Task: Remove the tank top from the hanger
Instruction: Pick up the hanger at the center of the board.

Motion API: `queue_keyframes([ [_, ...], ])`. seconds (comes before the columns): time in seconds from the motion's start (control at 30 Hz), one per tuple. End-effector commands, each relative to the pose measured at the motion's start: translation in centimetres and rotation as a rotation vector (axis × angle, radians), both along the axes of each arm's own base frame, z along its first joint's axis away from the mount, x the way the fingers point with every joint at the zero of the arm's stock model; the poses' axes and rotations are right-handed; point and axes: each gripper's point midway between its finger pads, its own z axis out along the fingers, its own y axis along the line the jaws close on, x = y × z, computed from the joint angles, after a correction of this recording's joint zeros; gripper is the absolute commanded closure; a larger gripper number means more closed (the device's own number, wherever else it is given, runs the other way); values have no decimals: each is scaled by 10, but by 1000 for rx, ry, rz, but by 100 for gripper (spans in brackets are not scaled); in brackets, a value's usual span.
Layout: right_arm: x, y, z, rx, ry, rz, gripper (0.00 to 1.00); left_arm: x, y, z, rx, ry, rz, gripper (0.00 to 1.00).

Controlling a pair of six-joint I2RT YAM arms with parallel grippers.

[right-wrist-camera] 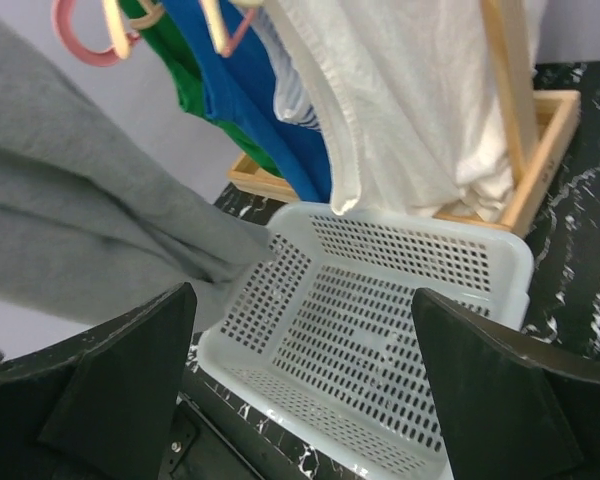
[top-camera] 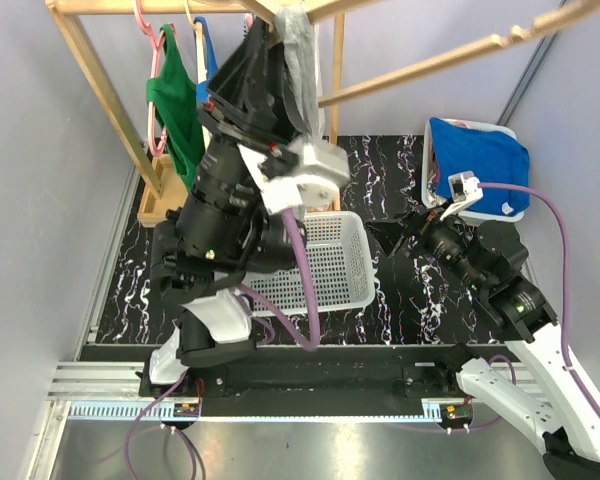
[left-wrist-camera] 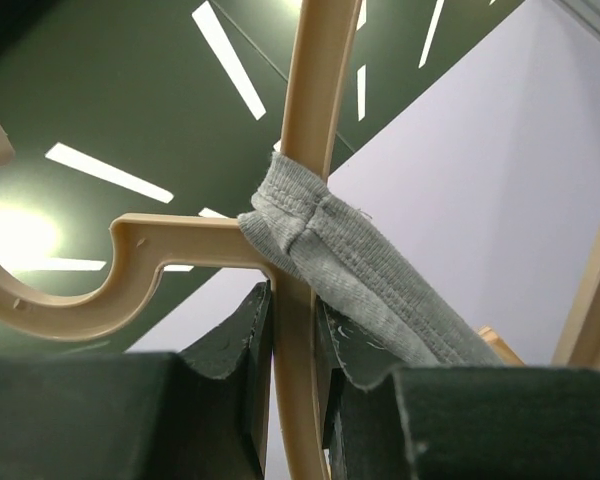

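Observation:
A beige plastic hanger (left-wrist-camera: 315,90) stands between the jaws of my left gripper (left-wrist-camera: 295,350), which is shut on its stem. A strap of the grey tank top (left-wrist-camera: 370,275) loops over the hanger's arm and runs down across the right finger. From above, the left arm holds the hanger up near the camera, with the grey tank top (top-camera: 302,60) hanging beside it. My right gripper (top-camera: 400,235) is high over the table, open and holding nothing. In its wrist view the right gripper (right-wrist-camera: 305,390) faces the white basket (right-wrist-camera: 380,330), with the grey tank top (right-wrist-camera: 70,210) draped at the left.
A wooden rack (top-camera: 100,90) carries a green garment (top-camera: 175,105), a blue one (right-wrist-camera: 240,100) and a white one (right-wrist-camera: 400,100) on hangers. The white basket (top-camera: 345,260) sits on the black marbled table. A bin of blue cloth (top-camera: 480,165) stands at the back right.

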Motion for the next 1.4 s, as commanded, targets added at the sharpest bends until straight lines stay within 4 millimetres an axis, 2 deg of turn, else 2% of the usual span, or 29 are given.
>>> queue_keyframes([
  [0.0,-14,11,48,87,-201,94,0,14,22,13,-111,-8,-47,100],
  [0.07,-15,6,66,87,-267,80,0,16,13,17,-96,-47,-51,100],
  [0.1,-11,5,71,79,-277,60,0,18,2,17,-89,-66,-51,100],
  [0.13,-12,3,85,81,-305,55,0,14,-5,20,-76,-97,-68,100],
  [0.17,-12,3,90,72,-318,55,0,14,-18,16,-50,-113,-70,100],
  [0.23,-10,7,96,71,-322,71,0,5,-18,24,-79,-187,-81,100],
  [0.27,-10,10,96,77,-315,83,0,4,-27,23,-78,-224,-70,100],
  [0.3,-12,16,93,77,-308,119,0,-2,-17,30,-130,-266,-64,100],
  [0.37,-12,26,79,75,-279,175,0,-10,-16,36,-146,-334,-64,100],
  [0.47,-9,37,61,59,-254,224,0,-14,-8,41,-172,-349,-74,100],
  [0.6,-5,44,49,45,-265,241,0,-21,-1,46,-185,-380,-81,100],
  [0.63,-3,44,54,49,-295,236,0,-22,1,47,-185,-382,-80,100],
  [0.73,3,45,50,38,-293,222,0,-13,4,42,-183,-327,-70,100],
  [0.77,4,44,51,38,-298,214,0,-9,-1,36,-158,-296,-69,100],
  [0.8,5,44,50,37,-299,209,0,-7,23,36,-205,-263,-44,100],
  [0.87,5,38,52,36,-302,181,0,6,11,16,-139,-189,-27,100],
  [0.9,4,36,54,36,-305,171,0,9,43,10,-188,-139,12,100],
  [0.93,3,34,54,32,-308,165,0,17,33,-7,-149,-92,22,100],
  [0.97,0,30,60,38,-325,153,0,25,23,-29,-41,-32,39,100],
  [1.0,-2,27,63,42,-338,148,0,34,27,-48,-10,41,75,100],
  [1.03,-4,25,58,27,-319,145,0,35,43,-63,-26,81,80,99],
  [1.07,-7,22,60,30,-322,137,0,41,34,-89,81,141,99,99],
  [1.13,-12,18,67,35,-325,134,0,48,53,-123,67,261,130,99],
  [1.17,-16,17,71,41,-334,138,0,53,48,-149,170,321,152,100],
  [1.2,-18,17,75,50,-338,141,0,56,52,-167,167,382,167,100],
  [1.27,-22,18,80,66,-339,159,0,57,71,-177,103,406,207,100],
  [1.3,-24,19,86,77,-346,168,0,62,63,-191,131,419,246,100],
  [1.37,-25,23,90,84,-339,193,0,59,70,-199,168,380,291,100],
])
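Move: Beneath the left hand, which holds the hanger high up with the grey tank top on it, the grey basket stands about 12 cm farther out and 70 cm down; the white tank top on the rack hangs some 25 cm ahead, 42 cm lower. From the open right hand, the held tank top's middle is roughly 22 cm left, 4 cm ahead and 12 cm higher, the basket 16 cm left, 7 cm ahead and 32 cm below, the white tank top 15 cm left, 20 cm ahead. Keeping its grip on the hanger, the left hand edges forward, swings about 6 cm right while its fingertips tilt up, then sweeps back left some 16 cm and sinks about 10 cm, fingers tipping forward again. The right hand, fingers wide, rises 7 cm, dips leftward, then rises once more, ending tilted up about 15 degrees without touching the tank top. ##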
